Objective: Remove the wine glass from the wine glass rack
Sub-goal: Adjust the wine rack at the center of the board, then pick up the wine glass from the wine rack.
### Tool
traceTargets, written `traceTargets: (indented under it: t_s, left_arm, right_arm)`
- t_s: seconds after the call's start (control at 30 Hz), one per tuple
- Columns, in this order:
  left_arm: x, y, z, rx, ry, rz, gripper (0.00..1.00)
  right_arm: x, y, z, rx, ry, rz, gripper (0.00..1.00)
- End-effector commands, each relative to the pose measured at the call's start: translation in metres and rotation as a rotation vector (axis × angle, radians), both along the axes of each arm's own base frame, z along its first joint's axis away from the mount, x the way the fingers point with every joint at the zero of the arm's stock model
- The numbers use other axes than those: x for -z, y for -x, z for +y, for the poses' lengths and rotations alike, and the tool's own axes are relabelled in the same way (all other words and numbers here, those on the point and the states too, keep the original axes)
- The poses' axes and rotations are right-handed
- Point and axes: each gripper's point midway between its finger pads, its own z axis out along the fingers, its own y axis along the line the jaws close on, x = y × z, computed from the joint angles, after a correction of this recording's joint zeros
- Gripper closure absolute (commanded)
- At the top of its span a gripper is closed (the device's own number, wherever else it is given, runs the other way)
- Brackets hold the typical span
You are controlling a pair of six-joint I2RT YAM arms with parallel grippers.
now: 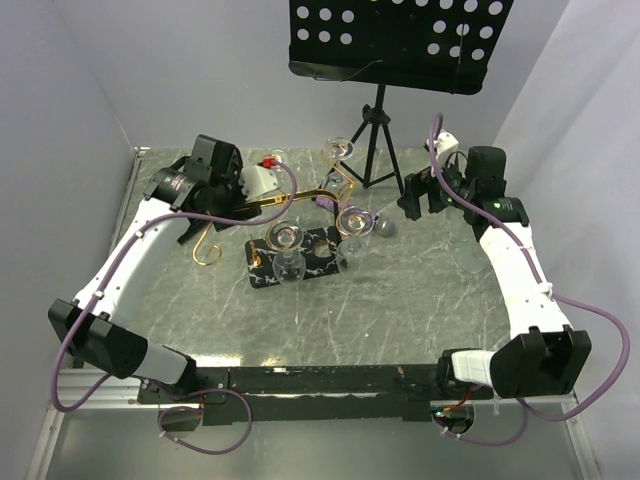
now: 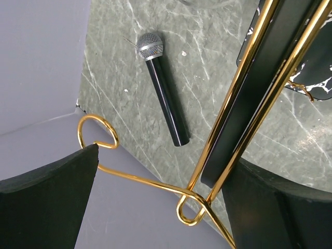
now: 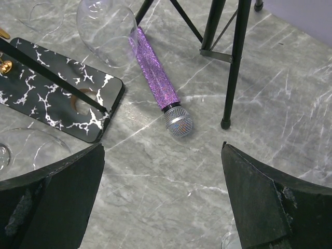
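Observation:
The gold wine glass rack (image 1: 335, 185) stands on its black white-veined base (image 1: 300, 262) mid-table. Clear wine glasses hang from its arms at the front (image 1: 285, 237), the right (image 1: 352, 222) and the back (image 1: 338, 150). My left gripper (image 1: 250, 195) is open at the rack's left side. In the left wrist view (image 2: 163, 171) a thin gold rack arm (image 2: 145, 179) runs between the two fingers; I cannot tell if it touches them. My right gripper (image 1: 420, 200) is open and empty above the table (image 3: 162, 155), right of the base (image 3: 57, 98) and a glass bowl (image 3: 106, 28).
A black tripod music stand (image 1: 378, 130) stands at the back, its legs (image 3: 233, 57) just beyond my right gripper. A purple microphone (image 3: 158, 83) lies by the base. A black microphone (image 2: 163, 96) lies below my left gripper. Grey walls close the left and back.

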Motion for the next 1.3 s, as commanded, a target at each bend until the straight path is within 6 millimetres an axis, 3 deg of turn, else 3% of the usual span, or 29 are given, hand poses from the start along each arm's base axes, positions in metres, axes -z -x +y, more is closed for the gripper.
traceTargets:
  t_s: [0.0,0.2,0.33,0.43,0.67,0.77,0.87,1.0,1.13,1.27]
  left_arm:
    - [-0.048,-0.002,-0.002,-0.022,0.095,-0.108,0.00]
    - [-0.078,0.022,-0.021,0.029,0.274,-0.134,0.00]
    - [-0.085,0.044,-0.038,0.060,0.435,-0.122,0.00]
    - [-0.079,0.066,-0.055,0.102,0.563,-0.073,0.00]
    - [-0.090,0.129,-0.083,0.270,0.904,-0.123,0.00]
    - [-0.079,0.149,-0.089,0.333,0.956,-0.116,0.04]
    - [-0.055,0.155,-0.095,0.342,0.974,-0.053,0.12]
    - [-0.040,0.157,-0.106,0.432,0.988,-0.042,0.15]
    - [-0.022,0.151,-0.116,0.510,0.953,-0.021,0.25]
    - [-0.012,0.142,-0.121,0.512,0.975,-0.037,0.27]
  right_arm:
    - [-0.020,0.006,0.006,-0.027,-0.021,-0.060,0.00]
    - [-0.021,0.009,0.010,-0.044,-0.037,-0.052,0.00]
    - [-0.023,0.011,0.013,-0.055,-0.048,-0.048,0.00]
    - [-0.021,0.012,0.014,-0.062,-0.054,-0.036,0.00]
    - [-0.036,0.014,0.022,-0.098,-0.090,-0.041,0.00]
    - [-0.042,0.011,0.024,-0.104,-0.091,-0.039,0.00]
    - [-0.044,0.010,0.024,-0.106,-0.069,-0.037,0.00]
    - [-0.043,0.008,0.025,-0.107,-0.049,-0.035,0.00]
    - [-0.040,0.009,0.025,-0.101,-0.031,-0.020,0.00]
    - [-0.038,0.013,0.024,-0.108,-0.008,-0.006,0.00]
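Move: Just to the right of the left hand's wide-open fingers is the left end of the wine rack; the rack's middle lies about 13 cm to the right, 2 cm back and 12 cm lower. The wine glass hanging on its middle near-side hook is some 16 cm right, 7 cm back and 3 cm lower; the black microphone lies about 5 cm ahead, 6 cm left, 23 cm below. From the right hand, the rack's middle is roughly 26 cm left, 1 cm back. Backing off the left end of the rack's long bar, the left hand lifts about 7 cm as it draws back some 15 cm, sinks again to its first height and works about 11 cm right, round to the near side, towards the hanging glass. It rolls its left side down some 50 degrees, swings clockwise, and closes the fingers by a quarter; the right hand, empty, drifts slightly left and up. ##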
